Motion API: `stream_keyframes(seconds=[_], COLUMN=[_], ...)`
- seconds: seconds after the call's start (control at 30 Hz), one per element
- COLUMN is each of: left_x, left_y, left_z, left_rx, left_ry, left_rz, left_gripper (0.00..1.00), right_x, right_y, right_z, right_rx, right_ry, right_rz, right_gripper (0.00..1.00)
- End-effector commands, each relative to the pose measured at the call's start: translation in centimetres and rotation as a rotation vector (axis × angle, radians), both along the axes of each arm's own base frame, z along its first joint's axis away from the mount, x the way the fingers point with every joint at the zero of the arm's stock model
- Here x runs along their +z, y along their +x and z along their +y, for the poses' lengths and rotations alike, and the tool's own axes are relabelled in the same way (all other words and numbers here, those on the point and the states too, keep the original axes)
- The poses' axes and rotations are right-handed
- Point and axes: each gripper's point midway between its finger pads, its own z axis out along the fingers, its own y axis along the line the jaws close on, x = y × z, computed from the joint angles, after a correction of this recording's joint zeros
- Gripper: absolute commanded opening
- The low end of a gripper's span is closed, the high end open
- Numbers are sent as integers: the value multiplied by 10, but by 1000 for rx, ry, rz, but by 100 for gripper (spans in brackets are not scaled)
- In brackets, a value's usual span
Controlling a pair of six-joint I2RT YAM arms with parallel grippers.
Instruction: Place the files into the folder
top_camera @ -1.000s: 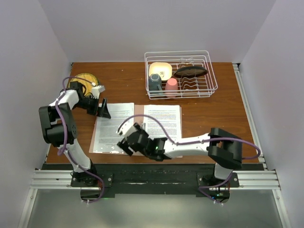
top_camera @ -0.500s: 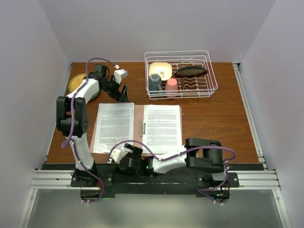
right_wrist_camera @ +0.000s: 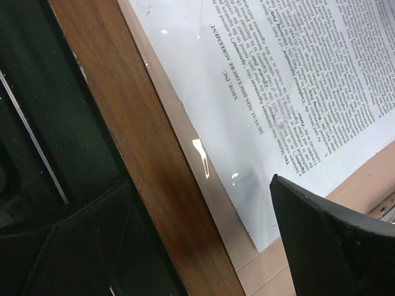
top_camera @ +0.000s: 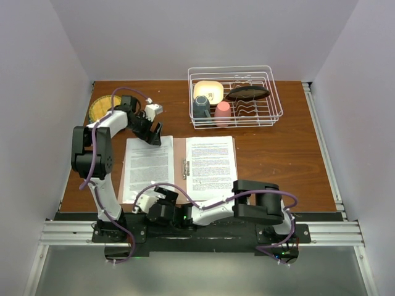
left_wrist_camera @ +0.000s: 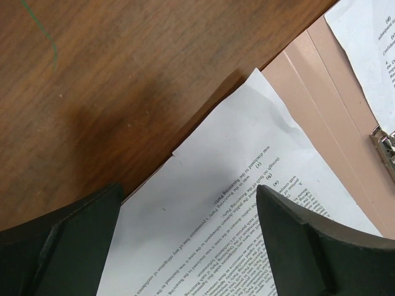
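Note:
The salmon-pink folder (top_camera: 179,151) lies open on the table, its silver clip (top_camera: 184,166) on the spine. The files are two white printed sheets: one (top_camera: 146,168) on the left leaf, the other (top_camera: 211,163) on the right leaf. My left gripper (top_camera: 152,134) hovers open over the far corner of the left sheet (left_wrist_camera: 203,203), with nothing between its fingers (left_wrist_camera: 315,246); pink folder (left_wrist_camera: 321,105) and clip (left_wrist_camera: 386,142) show beside it. Low at the table's near edge, my right gripper (top_camera: 160,198) is open over the left sheet's near corner (right_wrist_camera: 278,80) and the folder's border (right_wrist_camera: 207,185), holding nothing.
A white wire dish rack (top_camera: 235,97) stands at the back right, holding a cream bowl, a dark cup, a pink cup and a dark dish. A yellow round plate (top_camera: 102,106) sits at the far left corner. The table's near wooden edge (right_wrist_camera: 142,154) runs just under my right gripper.
My left gripper swung to the back of the table, then came down to the left sheet's far corner. My right arm pulled back to the near edge and its jaws opened wider.

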Motion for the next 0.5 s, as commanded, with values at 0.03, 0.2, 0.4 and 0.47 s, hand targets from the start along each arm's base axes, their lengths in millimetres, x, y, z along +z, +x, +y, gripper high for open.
stream_keyframes(seconds=[0.03,0.2,0.4,0.47], left_x=[-3,0,4,8], left_y=[-39,-60,-69,-65], left_z=[0,-4,-3,-2], left_rx=[-49,-97,-123,-121], left_ry=[31,12,20,26], left_rz=[82,130,145,137], left_gripper=[93,79,71,70], right_x=[7,18,22,27], right_y=[13,21,24,24], right_z=[1,-9,-23,-27], right_rx=[-50,-93,-140,-144], right_ry=[28,57,86,101], right_rz=[-67,-111,-120,-118], right_gripper=[97,93,74,54])
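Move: My left hand is at the far edge of the left file. The folder's middle lies about 13 cm back and 11 cm right of it, the left file's middle 13 cm back and 3 cm left, the clip 12 cm back and 13 cm right, all about 1 cm lower. My right hand is at the folder's near edge: folder middle 14 cm ahead and 10 cm right, left file 14 cm ahead and 3 cm left, the clip 15 cm ahead and 13 cm right. With my left fingers on the far end of the left file, I drag it and the folder straight back about 4 cm towards my right hand. As I pull, the left wrist turns slightly clockwise and the wide-open fingers draw partly together. My right hand stays almost in place at the table's near edge, tilting a little, its fingers starting to close around the folder's near edge. ##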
